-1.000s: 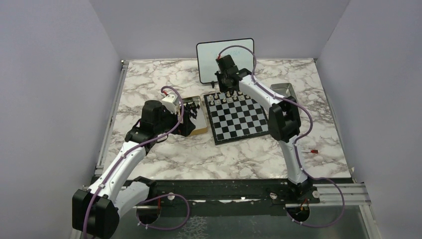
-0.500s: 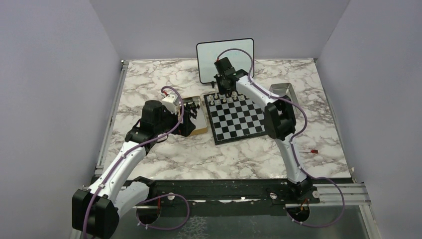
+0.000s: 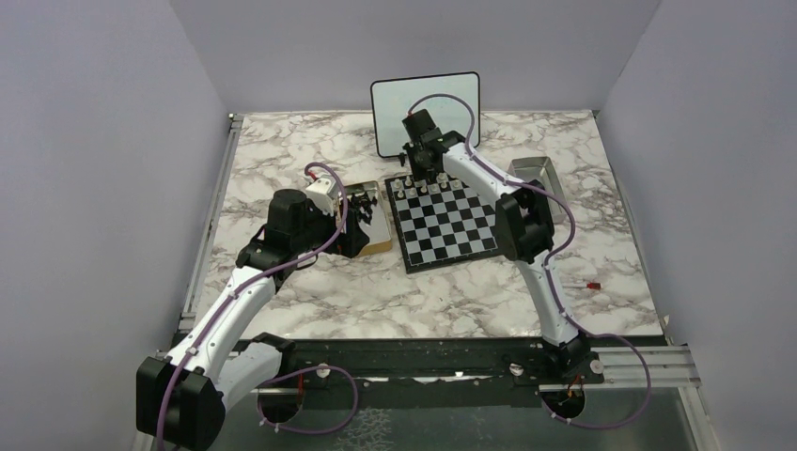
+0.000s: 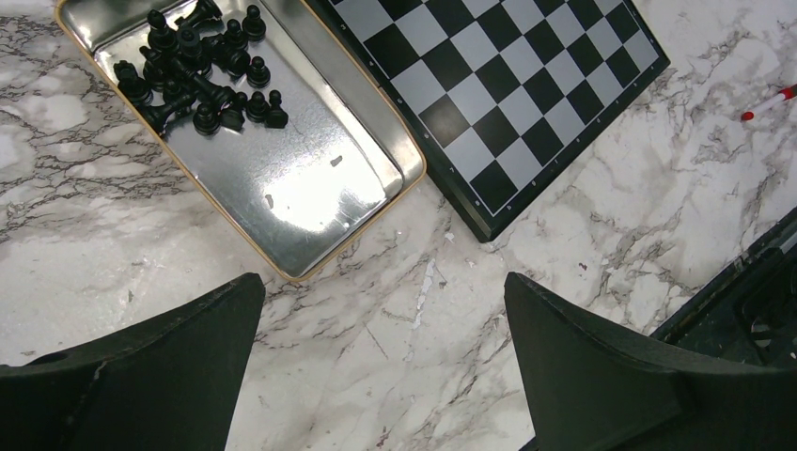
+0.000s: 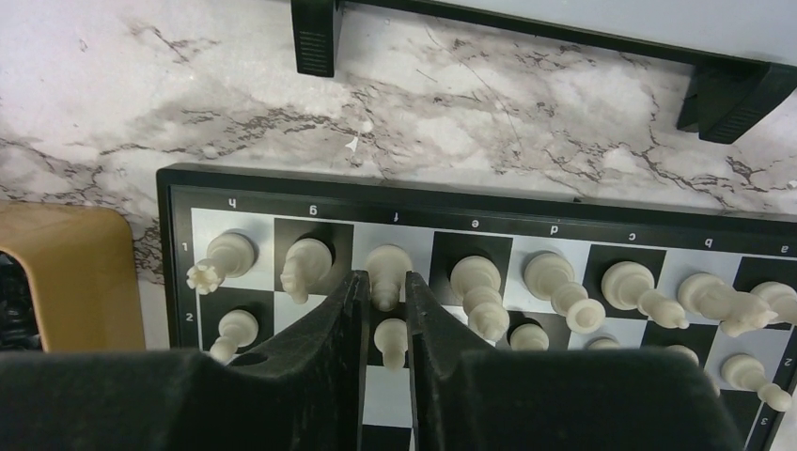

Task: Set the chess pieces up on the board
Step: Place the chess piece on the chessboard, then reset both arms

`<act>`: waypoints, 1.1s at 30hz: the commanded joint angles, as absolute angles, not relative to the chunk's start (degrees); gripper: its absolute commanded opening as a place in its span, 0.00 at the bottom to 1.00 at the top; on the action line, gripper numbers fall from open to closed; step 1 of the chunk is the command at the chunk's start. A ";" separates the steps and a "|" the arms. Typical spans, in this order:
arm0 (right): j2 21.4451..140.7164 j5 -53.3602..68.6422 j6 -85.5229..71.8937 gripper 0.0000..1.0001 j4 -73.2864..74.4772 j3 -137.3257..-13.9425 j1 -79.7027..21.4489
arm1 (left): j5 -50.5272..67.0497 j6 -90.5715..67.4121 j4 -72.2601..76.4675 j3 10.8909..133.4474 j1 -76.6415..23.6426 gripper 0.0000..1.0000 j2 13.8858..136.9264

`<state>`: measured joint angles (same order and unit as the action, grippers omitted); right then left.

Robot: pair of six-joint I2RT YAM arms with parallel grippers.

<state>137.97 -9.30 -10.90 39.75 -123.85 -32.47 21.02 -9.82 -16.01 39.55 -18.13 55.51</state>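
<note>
The board (image 3: 447, 226) lies mid-table, with pale chess pieces (image 3: 428, 186) lined up on its two far rows. In the right wrist view the back row holds a rook (image 5: 226, 256), a knight (image 5: 305, 266) and more pieces to the right. My right gripper (image 5: 383, 282) hangs over that row, its jaws a narrow gap apart on either side of the bishop (image 5: 386, 272) standing on its square; a pawn (image 5: 390, 338) shows between the fingers lower down. My left gripper (image 4: 383, 315) is wide open over bare marble, holding nothing. Black pieces (image 4: 197, 75) lie heaped in a tin tray (image 4: 310, 188).
A whiteboard on a stand (image 3: 425, 108) rises just behind the board, its feet (image 5: 315, 38) close to the back row. An empty metal tray (image 3: 534, 174) sits to the right. A red pen (image 3: 592, 283) lies near the right front.
The right gripper has come down over the back row and its jaws have parted slightly around the bishop. The left arm has not moved.
</note>
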 commanded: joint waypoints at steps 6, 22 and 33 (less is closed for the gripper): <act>140.43 -8.14 -11.51 0.33 41.74 -126.36 -32.61 | 20.24 -9.14 -16.41 39.50 -18.37 0.99 55.06; 131.59 -9.81 -10.48 0.42 44.54 -128.80 -32.61 | 18.81 -11.60 -15.97 40.04 -18.37 0.99 55.43; 107.21 -5.61 -13.52 0.77 40.14 -106.53 -32.61 | 25.99 -19.42 -16.94 50.15 -18.37 0.99 57.38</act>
<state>116.22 -8.21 -11.79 42.54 -113.14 -32.47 21.63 -15.18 -16.82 44.69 -18.13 57.14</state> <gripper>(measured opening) 0.713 0.990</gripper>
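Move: The white chess piece between the right fingertips is at its square, third from the left in the far row, its middle about 2 cm below the right hand point and 1 cm ahead. A piece stands about 3 cm to its left, another 3 cm to its right, and a pawn some 3 cm nearer the base. From the left hand this chess piece lies roughly 22 cm ahead, 14 cm to the right and 12 cm lower. Open the right fingers further to let go of the chess piece, letting the hand sink about 1.5 cm around it, then ease the hand up with a slight shift forward and left. Lift away fast, up and back towards the base and a little right, ending some 13 cm above the start with the fingers well apart. Late on, start raising the empty, open left hand about 3 cm. ##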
